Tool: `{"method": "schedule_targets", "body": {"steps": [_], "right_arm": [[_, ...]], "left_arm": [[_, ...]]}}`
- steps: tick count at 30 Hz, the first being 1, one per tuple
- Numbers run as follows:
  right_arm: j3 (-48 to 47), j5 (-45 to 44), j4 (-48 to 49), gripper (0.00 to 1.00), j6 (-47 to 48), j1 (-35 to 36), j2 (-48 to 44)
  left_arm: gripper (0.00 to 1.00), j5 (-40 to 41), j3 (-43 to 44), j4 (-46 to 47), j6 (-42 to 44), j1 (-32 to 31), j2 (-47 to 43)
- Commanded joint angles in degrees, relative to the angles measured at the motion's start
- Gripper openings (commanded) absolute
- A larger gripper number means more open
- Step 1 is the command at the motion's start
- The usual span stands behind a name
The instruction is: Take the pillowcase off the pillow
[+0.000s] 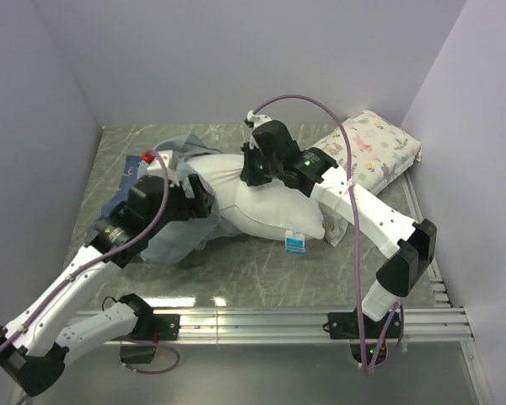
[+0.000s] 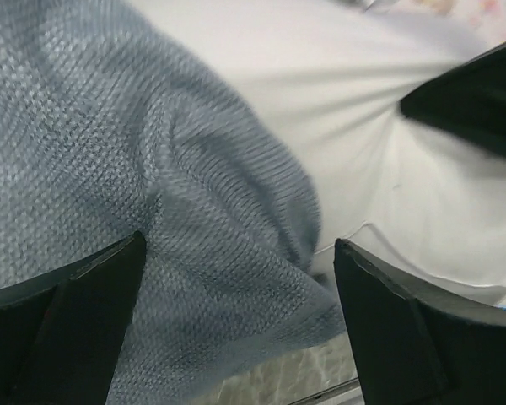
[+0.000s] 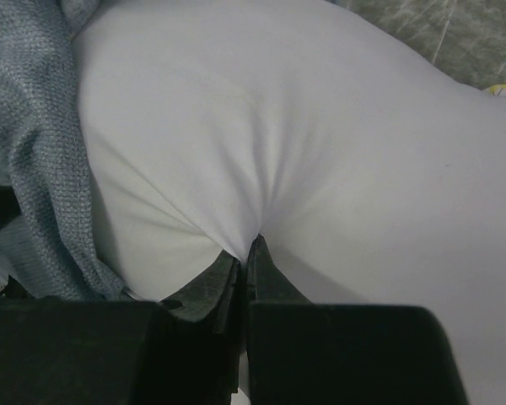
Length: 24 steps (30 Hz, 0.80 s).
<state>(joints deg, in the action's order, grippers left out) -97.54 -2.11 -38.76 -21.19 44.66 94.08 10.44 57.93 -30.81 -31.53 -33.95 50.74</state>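
The white pillow [image 1: 270,211] lies mid-table, mostly bare, with a small blue-and-white tag [image 1: 294,242] at its near edge. The pillowcase [image 1: 173,240] is bunched over the pillow's left end, its grey-blue inner side showing. My left gripper [image 1: 204,198] hangs there, open. In the left wrist view its jaws [image 2: 240,245] stand wide apart over loose pillowcase [image 2: 152,211] fabric, beside the white pillow [image 2: 388,169]. My right gripper [image 1: 251,169] sits on the pillow's top. It [image 3: 249,249] is shut on a pinched fold of the pillow [image 3: 320,126], with the pillowcase [image 3: 34,152] at its left.
A smaller cream pillow with a floral print [image 1: 371,152] lies at the back right against the wall. Pale walls close in the left, back and right sides. A metal rail [image 1: 304,321] runs along the near edge by the arm bases.
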Motion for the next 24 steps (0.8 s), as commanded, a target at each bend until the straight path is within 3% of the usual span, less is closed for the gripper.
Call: {"method": "schedule_targets", "body": {"steps": [1,4,7,8,11,14,19,24], "right_arm": [[-3.98,-0.53,8.18,0.0,-1.66,-1.33,-1.62],[-4.42,-0.62,7.74,0.0,-1.57,-1.51,-2.24],[-4.94,-0.97,6.95,0.0,-1.13,-1.77,-3.64],[-5.03,-0.97,6.86,0.0,-1.13,-2.04,-3.99],[-5.65,-1.32,6.16,0.0,-0.61,-2.74,-5.92],[-6.52,-0.62,5.37,0.0,-0.61,-3.53,-8.03],[-6.97,-0.44,4.66,0.0,-0.43,-3.97,-13.3],[-5.48,-0.97,4.13,0.0,-0.17,-4.41,-18.4]], "left_arm": [[0.98,11.17,-1.59,-3.38,-5.64,-4.44,1.46],[0.8,15.05,-2.56,-3.03,-8.28,-6.21,2.34],[0.43,18.64,-2.48,-3.81,-9.25,-6.21,3.22],[0.22,20.4,-1.34,-6.69,-10.3,-6.21,3.4],[0.02,29.62,1.12,-9.79,-10.57,-5.86,2.44],[0.01,32.28,2.71,-9.28,-7.08,-0.43,0.33],[0.0,16.77,2.63,-2.08,0.05,22.03,-1.26],[0.01,3.48,-0.44,3.11,1.65,37.96,3.47]]}}
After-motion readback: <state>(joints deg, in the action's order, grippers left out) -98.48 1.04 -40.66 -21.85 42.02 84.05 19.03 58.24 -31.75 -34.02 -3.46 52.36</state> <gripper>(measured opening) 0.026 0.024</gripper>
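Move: The loose edge of the pillowcase lies between my open left fingers and about 5 cm below them, hanging over the left end of the pillow. The pillow's middle is some 17 cm to the right of that hand, level fore and aft and about 8 cm lower; the blue cloth lies roughly 22 cm to its left, 2 cm ahead and well below. My right hand still pinches the pillow, with its middle about 6 cm right, 7 cm back and 6 cm down, and the pillowcase edge about 12 cm left, 7 cm back and 5 cm down. I dip my left hand about 4 cm onto the pillowcase edge and shut the fingers on the cloth, then sweep it left, away from the pillow, nearly 18 cm and some 5 cm forward, rising a little and turning about 40 degrees counter-clockwise. My right hand keeps its pinch on the pillow and, late on, lifts it about 7 cm, easing right and slightly back against the pull. ##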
